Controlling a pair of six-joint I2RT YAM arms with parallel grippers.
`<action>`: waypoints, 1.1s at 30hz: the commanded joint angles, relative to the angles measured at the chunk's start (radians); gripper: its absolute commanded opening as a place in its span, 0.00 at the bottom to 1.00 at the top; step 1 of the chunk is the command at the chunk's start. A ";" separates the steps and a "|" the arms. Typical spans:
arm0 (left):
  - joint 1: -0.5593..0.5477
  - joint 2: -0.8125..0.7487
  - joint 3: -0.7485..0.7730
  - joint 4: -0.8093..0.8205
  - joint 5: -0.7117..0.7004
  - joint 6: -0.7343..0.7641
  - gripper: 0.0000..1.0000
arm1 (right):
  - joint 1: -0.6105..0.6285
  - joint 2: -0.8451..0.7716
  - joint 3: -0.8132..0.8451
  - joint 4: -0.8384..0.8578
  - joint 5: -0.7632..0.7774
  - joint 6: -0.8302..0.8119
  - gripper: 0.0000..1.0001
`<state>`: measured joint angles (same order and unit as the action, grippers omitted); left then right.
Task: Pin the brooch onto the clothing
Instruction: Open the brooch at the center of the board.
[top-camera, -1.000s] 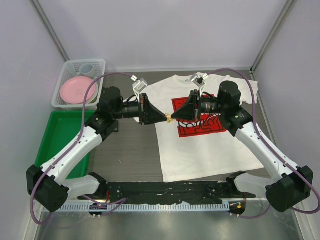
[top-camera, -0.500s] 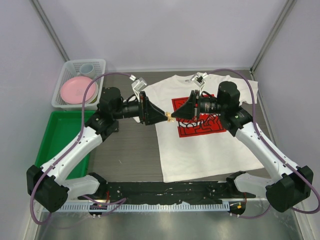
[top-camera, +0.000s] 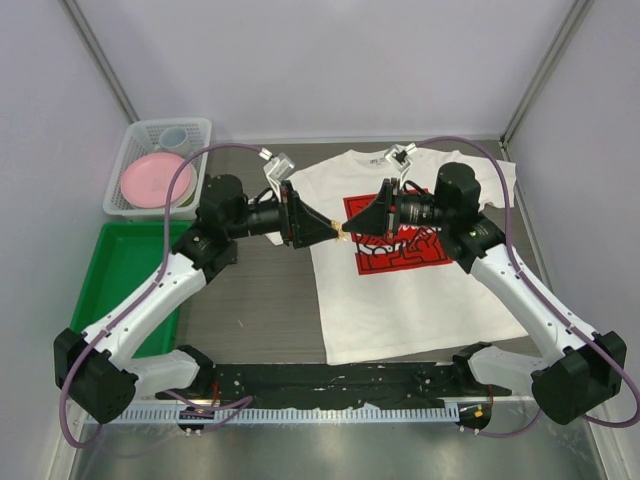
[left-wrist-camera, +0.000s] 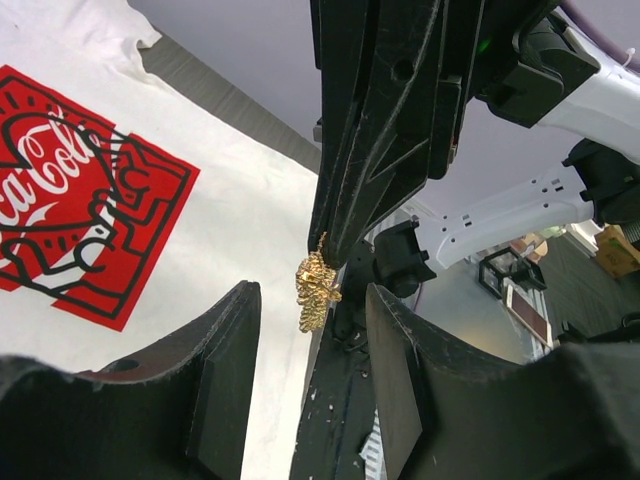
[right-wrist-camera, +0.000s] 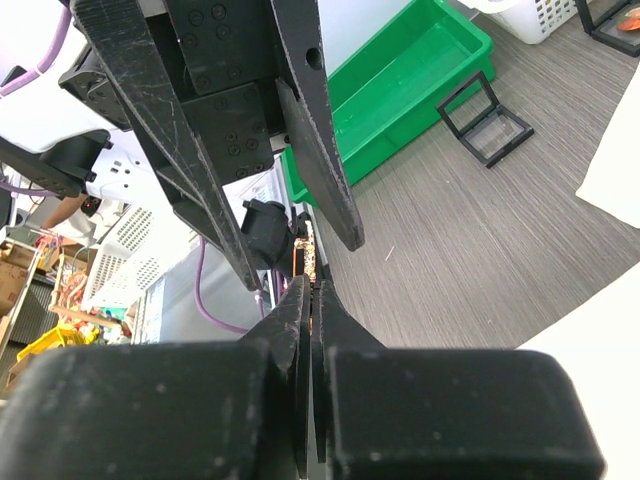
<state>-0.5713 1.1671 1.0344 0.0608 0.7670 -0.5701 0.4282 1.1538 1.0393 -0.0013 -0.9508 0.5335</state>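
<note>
The white T-shirt (top-camera: 400, 300) lies flat on the table, its red Coca-Cola print (top-camera: 400, 240) facing up; it also shows in the left wrist view (left-wrist-camera: 250, 200). Above its left edge both grippers meet tip to tip. The small gold brooch (top-camera: 341, 232) hangs from the tips of my right gripper (top-camera: 350, 230), which is shut on it (right-wrist-camera: 313, 258). My left gripper (top-camera: 328, 232) is open, its two fingers either side of the brooch (left-wrist-camera: 316, 285) without touching it.
A white basket (top-camera: 130, 135) at the back left holds a pink plate (top-camera: 155, 180) and a cup (top-camera: 173, 137). A green tray (top-camera: 120, 270) lies in front of it. A small black frame (right-wrist-camera: 485, 125) rests on the grey table beside the tray.
My left gripper has opened and let go of the brooch, staying beside it. The right gripper still holds the brooch in the same place.
</note>
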 joint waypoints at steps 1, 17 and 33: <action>-0.018 0.009 0.010 0.060 -0.015 -0.017 0.50 | 0.003 -0.022 -0.001 0.047 0.020 0.013 0.01; -0.018 0.020 0.007 -0.029 -0.109 0.024 0.24 | 0.003 -0.026 0.002 0.047 0.009 0.010 0.01; -0.001 -0.049 0.030 -0.249 -0.048 0.302 0.26 | 0.000 -0.022 0.045 -0.077 0.001 -0.109 0.01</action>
<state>-0.5800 1.1515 1.0344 -0.1101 0.7055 -0.3744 0.4286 1.1538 1.0344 -0.0692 -0.9253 0.4709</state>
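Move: The right hand already holds the brooch, which sticks out about 2 cm to the left of its hand point and level with it. From the left hand, the brooch is some 2 cm to the right, level in height and neither ahead nor back, with the right fingertips about 4 cm to the right. The red print on the shirt lies roughly 10 cm ahead of the left hand, 15 cm to its right and about 30 cm below. The right fingers keep the brooch pinched and sink with it by about 1.5 cm. The left hand, its half-open fingers facing the brooch, eases a little forward and right while closing to about half that gap. It then turns back, sinking some 3 cm in all, fingertips tipping down nearly 10 degrees as it backs off leftward from the brooch; no touch by the left fingers can be seen. ##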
